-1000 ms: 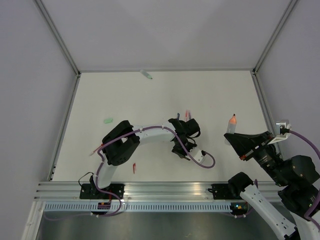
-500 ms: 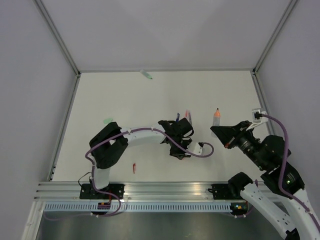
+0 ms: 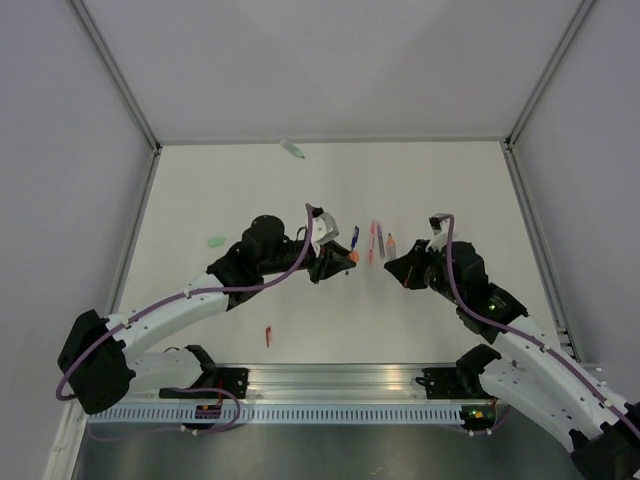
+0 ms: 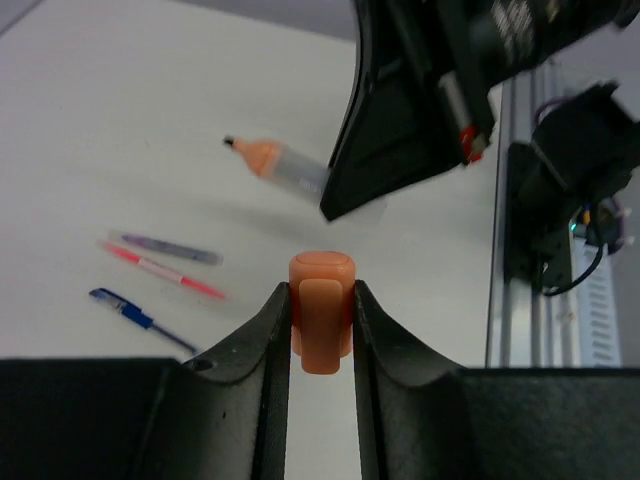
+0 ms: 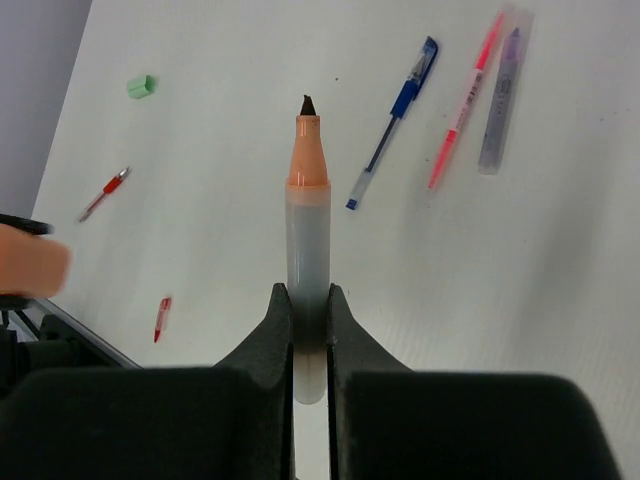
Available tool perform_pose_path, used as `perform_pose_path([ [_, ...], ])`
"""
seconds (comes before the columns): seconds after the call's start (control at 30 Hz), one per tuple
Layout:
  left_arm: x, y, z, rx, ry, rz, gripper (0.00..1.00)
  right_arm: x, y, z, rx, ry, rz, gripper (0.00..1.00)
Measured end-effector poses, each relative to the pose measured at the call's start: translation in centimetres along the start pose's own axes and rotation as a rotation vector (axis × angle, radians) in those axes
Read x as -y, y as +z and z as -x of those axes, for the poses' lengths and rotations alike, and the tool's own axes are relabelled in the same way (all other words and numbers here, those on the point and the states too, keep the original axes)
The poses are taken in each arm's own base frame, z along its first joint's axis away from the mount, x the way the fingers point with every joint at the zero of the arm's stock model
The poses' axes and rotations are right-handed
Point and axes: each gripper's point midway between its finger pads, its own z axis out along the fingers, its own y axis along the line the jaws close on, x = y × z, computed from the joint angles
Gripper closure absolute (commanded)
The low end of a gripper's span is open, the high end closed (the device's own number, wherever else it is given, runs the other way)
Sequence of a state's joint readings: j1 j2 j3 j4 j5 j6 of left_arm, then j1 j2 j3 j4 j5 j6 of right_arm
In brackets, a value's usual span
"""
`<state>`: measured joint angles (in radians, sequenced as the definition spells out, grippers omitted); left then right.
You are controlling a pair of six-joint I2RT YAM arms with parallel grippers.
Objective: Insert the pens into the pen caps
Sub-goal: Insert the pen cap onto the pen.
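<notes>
My left gripper is shut on a short orange pen cap, seen from above at mid-table. My right gripper is shut on a pen with a pale grey barrel, orange neck and dark tip. That pen and the right gripper sit just right of the left gripper, a small gap apart. Between them on the table lie a blue pen, a pink pen and a purple-grey pen.
A mint green cap lies at the left. A small red piece sits near the front rail, and a thin red pen lies left of it. A green-tipped item rests by the back wall.
The right arm swung toward the table's middle. The left arm lifted the orange cap, and the right gripper came left and lower with its pen, so cap and pen now sit close together.
</notes>
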<state>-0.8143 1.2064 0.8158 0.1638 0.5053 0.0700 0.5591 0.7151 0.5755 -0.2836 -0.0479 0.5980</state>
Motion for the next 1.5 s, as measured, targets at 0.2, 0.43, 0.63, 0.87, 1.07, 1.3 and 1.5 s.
perform_pose_path([
  [0.2,-0.1,-1.7,6.3,0.240,-0.154,0.081,0.98,-3.2,2.3,-3.5,-0.076,-0.104,0.117,1.00],
  [0.43,-2.3,-3.9,9.8,0.394,-0.351,0.242,0.98,-7.5,2.7,-3.6,-0.007,-0.192,0.263,1.00],
  [0.63,-3.7,-5.3,10.4,0.480,-0.535,0.329,0.98,-9.9,2.4,-3.0,0.069,-0.264,0.324,1.00],
  [0.87,-4.6,-6.3,11.1,0.556,-0.689,0.379,0.98,-11.9,1.5,-1.3,0.188,-0.324,0.366,1.00],
  [1.07,-5.5,-6.6,10.6,0.578,-0.739,0.430,0.98,-11.9,1.7,-0.7,0.222,-0.345,0.349,1.00],
  [1.3,-6.0,-6.7,10.1,0.581,-0.754,0.462,0.98,-12.0,2.1,0.1,0.240,-0.357,0.321,1.00],
  [1.5,-6.2,-6.5,9.6,0.575,-0.762,0.474,0.98,-13.0,2.4,1.0,0.250,-0.357,0.324,1.00],
])
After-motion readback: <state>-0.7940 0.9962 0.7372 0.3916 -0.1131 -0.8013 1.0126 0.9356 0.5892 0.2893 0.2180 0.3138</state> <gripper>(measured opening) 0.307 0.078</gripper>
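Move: The left hand holds the orange cap and the right the orange pen, tip up. The pen's middle lies about 8 cm right of the left hand, 2 cm ahead and 2 cm below; the cap is some 9 cm left of the right hand, 1 cm back and 5 cm up. On the table, the blue pen lies 13 cm ahead of the right hand and 8 cm left, the pink pen 15 cm ahead and 2 cm left. The right hand carries the orange pen about 11 cm left towards the cap, first dipping slightly, then rising to some 7 cm above its start while its fingers tip up to level and stand the pen nearly upright. The left hand, keeping its grip on the cap, rises about 10 cm and goes left and forward, its fingers swinging counter-clockwise from pointing right to pointing forward-right, so the cap's mouth hangs over the pen tip. ##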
